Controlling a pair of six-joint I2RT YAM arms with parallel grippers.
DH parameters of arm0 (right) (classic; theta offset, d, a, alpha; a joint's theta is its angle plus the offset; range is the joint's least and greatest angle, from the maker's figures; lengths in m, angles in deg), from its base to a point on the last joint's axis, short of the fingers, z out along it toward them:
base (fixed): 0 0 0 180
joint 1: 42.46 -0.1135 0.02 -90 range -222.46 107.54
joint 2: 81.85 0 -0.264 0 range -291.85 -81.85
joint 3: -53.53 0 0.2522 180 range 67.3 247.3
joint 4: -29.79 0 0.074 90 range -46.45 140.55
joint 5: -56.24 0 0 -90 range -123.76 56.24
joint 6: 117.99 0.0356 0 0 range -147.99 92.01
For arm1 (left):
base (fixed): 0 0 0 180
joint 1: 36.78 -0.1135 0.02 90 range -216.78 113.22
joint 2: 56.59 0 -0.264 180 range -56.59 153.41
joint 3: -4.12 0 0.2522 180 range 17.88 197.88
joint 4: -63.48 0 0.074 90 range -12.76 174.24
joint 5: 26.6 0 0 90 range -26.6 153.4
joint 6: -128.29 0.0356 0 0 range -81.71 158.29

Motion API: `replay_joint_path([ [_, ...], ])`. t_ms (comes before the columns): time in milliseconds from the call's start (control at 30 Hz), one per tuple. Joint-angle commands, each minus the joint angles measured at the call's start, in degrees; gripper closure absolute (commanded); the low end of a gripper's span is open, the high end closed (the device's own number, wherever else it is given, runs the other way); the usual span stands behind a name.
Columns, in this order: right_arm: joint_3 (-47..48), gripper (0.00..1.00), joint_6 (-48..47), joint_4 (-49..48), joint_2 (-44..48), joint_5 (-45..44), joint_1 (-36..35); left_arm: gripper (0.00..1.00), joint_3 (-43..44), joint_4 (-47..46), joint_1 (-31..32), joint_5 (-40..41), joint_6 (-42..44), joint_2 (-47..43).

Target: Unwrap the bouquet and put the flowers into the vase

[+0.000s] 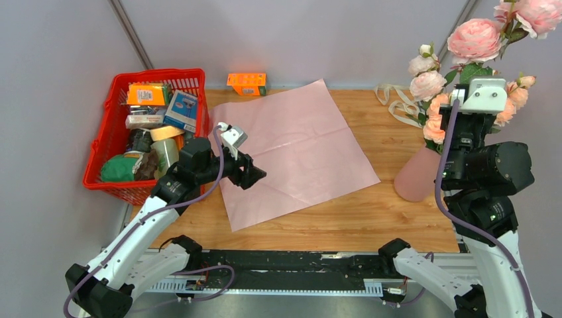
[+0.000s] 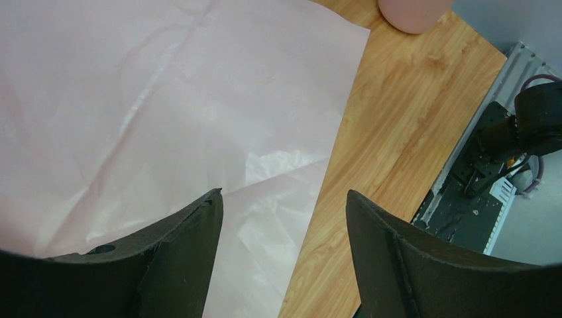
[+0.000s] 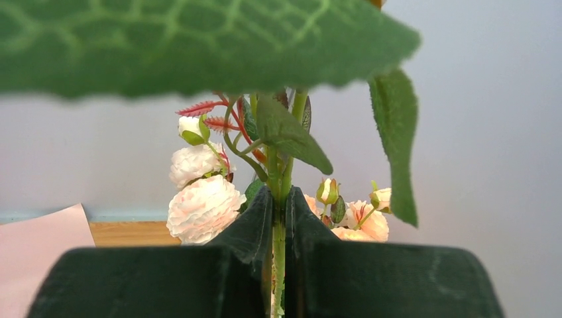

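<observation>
The bouquet's wrapping, a pink paper sheet (image 1: 291, 149), lies unfolded and flat on the wooden table (image 1: 371, 212). My left gripper (image 1: 255, 175) hovers open over the sheet's near left part with nothing between its fingers; its wrist view shows the paper (image 2: 166, 99) and the gripper (image 2: 285, 199) above the paper's edge. At the right, my right gripper (image 3: 278, 199) is shut on a green stem of the flowers (image 3: 202, 209). The flowers (image 1: 474, 40) stand upright over the pink vase (image 1: 414, 175). Whether the stems reach into the vase is hidden by the arm.
A red basket (image 1: 99, 142) full of groceries stands at the table's left edge. A small orange box (image 1: 246, 83) sits at the back. The cream ribbon (image 1: 396, 99) lies loose behind the vase. The vase's foot (image 2: 414, 13) shows beyond the paper's corner.
</observation>
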Motion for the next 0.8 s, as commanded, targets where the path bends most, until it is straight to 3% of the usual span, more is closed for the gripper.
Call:
replay_joint_path([
  [0,-0.9,1.0,-0.3,-4.4,1.0,-3.1,0.0,0.24,2.2,-0.8,-0.1,-0.7,0.7,0.0],
  [233,-5.7,1.0,1.9,-5.7,0.6,-4.2,1.4,0.24,1.9,-1.3,-0.1,-0.8,0.2,-0.9],
  [567,-13.1,1.0,8.5,-5.7,3.0,1.6,12.7,0.23,2.2,-0.7,0.0,-0.4,0.4,0.5],
  [767,-17.0,1.0,10.4,-5.6,5.1,2.5,15.6,0.23,1.8,-0.9,0.0,1.1,0.3,0.5],
])
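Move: The pink vase, where the held flowers are being taken, stands upright with its middle about 6 cm to the right, 4 cm ahead and some 42 cm below the right hand. The roses already in it fan out about 7 cm ahead, 4 cm right and 17 cm below. The wrapping paper lies roughly 28 cm left and 12 cm ahead, the ribbon 28 cm ahead and 8 cm right, both on the table. From the left hand the vase is about 48 cm right, 3 cm ahead, 12 cm lower. The last pink flowers, their stem still pinched in the right hand's shut fingers with the blooms above, are lowered about 8 cm towards the vase and carried some 4 cm to the right and slightly forward, gathering speed before easing off near the end. The wrist turns clockwise about 10 degrees and tips down a little. ##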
